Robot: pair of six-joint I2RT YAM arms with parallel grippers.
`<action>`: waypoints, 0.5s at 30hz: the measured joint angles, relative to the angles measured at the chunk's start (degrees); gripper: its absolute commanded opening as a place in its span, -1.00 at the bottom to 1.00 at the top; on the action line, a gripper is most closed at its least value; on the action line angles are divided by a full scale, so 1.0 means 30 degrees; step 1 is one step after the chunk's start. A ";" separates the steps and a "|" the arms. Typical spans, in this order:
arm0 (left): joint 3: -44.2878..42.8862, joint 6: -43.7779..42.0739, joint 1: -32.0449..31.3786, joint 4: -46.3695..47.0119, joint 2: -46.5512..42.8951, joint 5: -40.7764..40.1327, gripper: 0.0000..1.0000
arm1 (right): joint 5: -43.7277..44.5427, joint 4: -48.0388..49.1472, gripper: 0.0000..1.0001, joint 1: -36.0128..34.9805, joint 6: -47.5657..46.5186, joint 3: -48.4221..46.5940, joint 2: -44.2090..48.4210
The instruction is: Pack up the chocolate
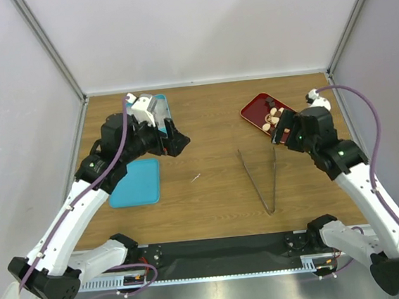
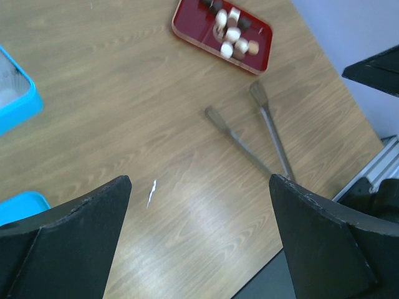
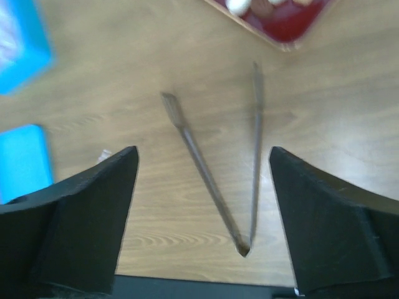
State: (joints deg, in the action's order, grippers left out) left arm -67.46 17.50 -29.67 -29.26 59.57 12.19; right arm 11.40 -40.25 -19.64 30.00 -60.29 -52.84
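The chocolate (image 1: 275, 116) is a cluster of small cream, tan and dark brown pieces lying in a red tray (image 1: 255, 109) at the back right of the table. In the left wrist view the chocolate (image 2: 231, 32) sits in the red tray (image 2: 193, 22) far ahead. My left gripper (image 1: 176, 141) hangs open above the table's left middle, with nothing between its fingers (image 2: 75, 237). My right gripper (image 1: 279, 129) is open just in front of the tray and holds nothing. Only the near edge of the tray (image 3: 283, 31) and a few pieces of chocolate (image 3: 249, 6) show in the right wrist view.
Long metal tongs (image 1: 262, 179) lie spread in a V on the wood between the arms, their joint toward the near edge. A blue box (image 1: 160, 105) stands at the back left, partly behind my left arm. A flat blue lid (image 1: 138, 182) lies in front of it. A small white scrap (image 1: 196, 178) lies mid-table.
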 measured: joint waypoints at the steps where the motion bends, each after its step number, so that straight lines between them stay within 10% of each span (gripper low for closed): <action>1: 0.0291 0.0000 0.0000 0.0007 0.0000 0.0000 1.00 | -0.0066 -0.0095 0.71 0.0029 0.0066 0.0277 -0.0328; 8: 0.1763 0.0160 0.0000 0.0051 0.0000 0.0364 0.99 | -0.0306 -0.0306 0.07 0.0182 0.1129 0.3147 -0.3497; 15: 0.2732 0.0182 0.0000 0.0452 -0.0007 0.0707 0.99 | -0.0291 0.1421 -0.11 0.0335 0.2667 0.4838 -0.6594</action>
State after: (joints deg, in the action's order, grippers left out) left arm -59.27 18.04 -29.67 -27.90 59.55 14.31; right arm 10.52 -35.99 -18.63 38.00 -45.78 -72.62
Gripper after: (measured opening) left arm 0.996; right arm 0.463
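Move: The right arm of the tongs, its middle, lies about 23 cm below the right hand, roughly 2 cm back and 1 cm to the left. The tongs' left arm runs some 6 cm farther left at that same distance out. The red chocolate tray is about 20 cm ahead of the hand and 4 cm to its right, at table height too. From the left hand, the tongs' right arm lies roughly 28 cm right, 1 cm back and 29 cm below. No contact yet: the right hand drops fast, about 18 cm, towards the right arm of the tongs, its fingers tipping some 30 degrees farther down and closing from nearly wide open to about half, one on either side above that arm. The empty left hand sinks about 6 cm, fingers open, dipping slightly. ##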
